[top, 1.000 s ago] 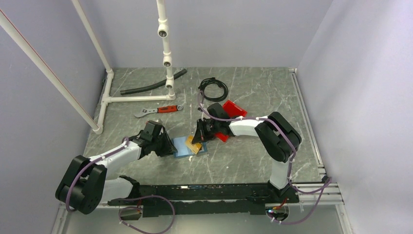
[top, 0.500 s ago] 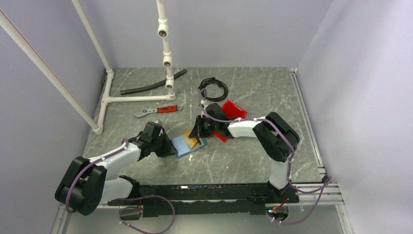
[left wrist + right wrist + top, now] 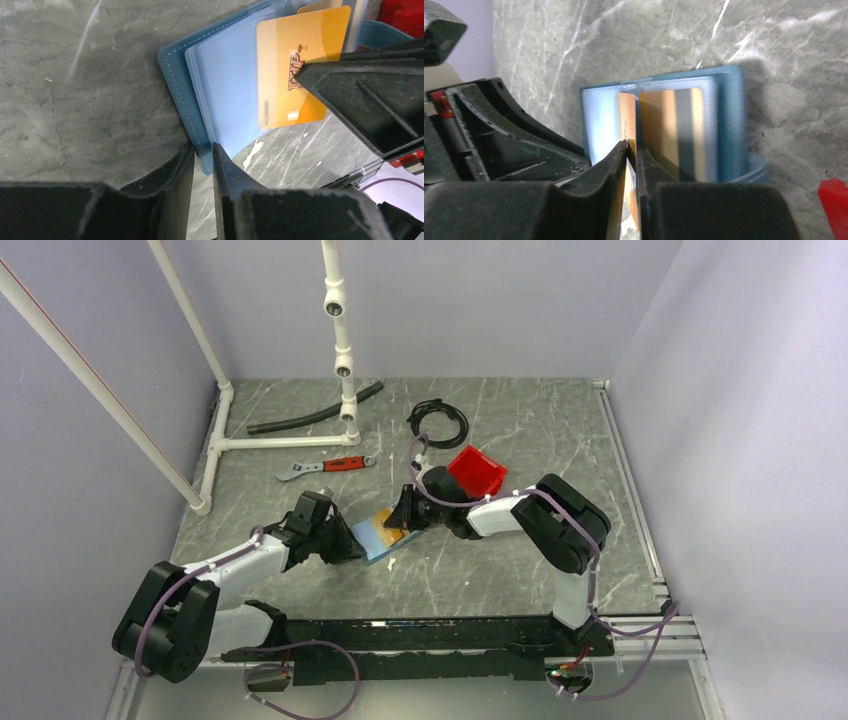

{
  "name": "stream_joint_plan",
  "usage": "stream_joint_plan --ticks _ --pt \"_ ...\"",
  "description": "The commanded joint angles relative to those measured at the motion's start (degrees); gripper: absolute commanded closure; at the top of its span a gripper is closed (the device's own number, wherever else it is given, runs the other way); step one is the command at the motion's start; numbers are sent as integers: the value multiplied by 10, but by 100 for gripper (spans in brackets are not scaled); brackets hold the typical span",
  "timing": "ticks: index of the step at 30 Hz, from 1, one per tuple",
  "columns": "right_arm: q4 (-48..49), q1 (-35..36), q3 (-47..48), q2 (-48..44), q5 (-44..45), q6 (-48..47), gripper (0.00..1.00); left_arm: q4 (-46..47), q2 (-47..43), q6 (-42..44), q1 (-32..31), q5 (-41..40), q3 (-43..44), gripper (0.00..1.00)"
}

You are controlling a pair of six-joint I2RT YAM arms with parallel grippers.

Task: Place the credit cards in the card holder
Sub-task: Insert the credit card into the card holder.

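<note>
The blue card holder (image 3: 372, 537) lies open on the table, its clear sleeves up (image 3: 225, 95). My left gripper (image 3: 203, 155) is shut on its near corner, a finger on each side of the blue edge. A tan-orange credit card (image 3: 295, 65) lies tilted over the sleeves. My right gripper (image 3: 632, 150) is shut on that card (image 3: 627, 117), seen edge-on between its narrow jaws. Another tan card with a grey stripe (image 3: 674, 130) sits inside a sleeve of the holder (image 3: 730, 120). In the top view the right gripper (image 3: 405, 517) stands at the holder's far right edge.
A red plastic bin (image 3: 476, 471) stands just behind the right arm. Farther back lie a coiled black cable (image 3: 438, 423), a red-handled wrench (image 3: 325, 468) and a black hose (image 3: 310, 415). A white pipe frame (image 3: 280, 442) borders the left side.
The right gripper has barely moved, and the orange card is still over the holder's sleeves. The holder has turned slightly. The left gripper has closed a little.
</note>
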Motion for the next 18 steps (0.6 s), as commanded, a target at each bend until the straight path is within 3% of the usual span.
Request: stream_joint_plan --ticks 1,6,13,18 --pt "-47 19 4 -8 59 -36 80 -13 -1 3 0 -7 -15 74" --pt "-201 27 52 -34 125 -144 58 -15 -2 4 -1 -6 -14 74" --pt "-261 55 80 -51 125 -201 49 -11 7 10 0 -3 -9 75" --pt "-314 66 114 -60 131 -235 37 -4 19 12 0 4 -6 75"
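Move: My right fingertips are pinching the raised free edge of the orange card; its middle lies about 1 cm to my left, 1 cm back and 1 cm lower. The card holder's left pocket is roughly 4 cm to my left, 3 cm back. The second card lies some 4 cm to my right and 1 cm ahead, the red box about 18 cm right and 12 cm ahead. From my left hand the orange card is about 6 cm ahead and 5 cm right. I let go of the orange card's raised edge, opening my right fingers from almost shut to a bit over half so they straddle it, while the wrist turns some 20 degrees to point the fingers more steeply down. The fingertips dip briefly, rise again, and draw back about 1.5 cm, slightly right. My left hand stays put, nearly closed, at the holder's near-left corner. ##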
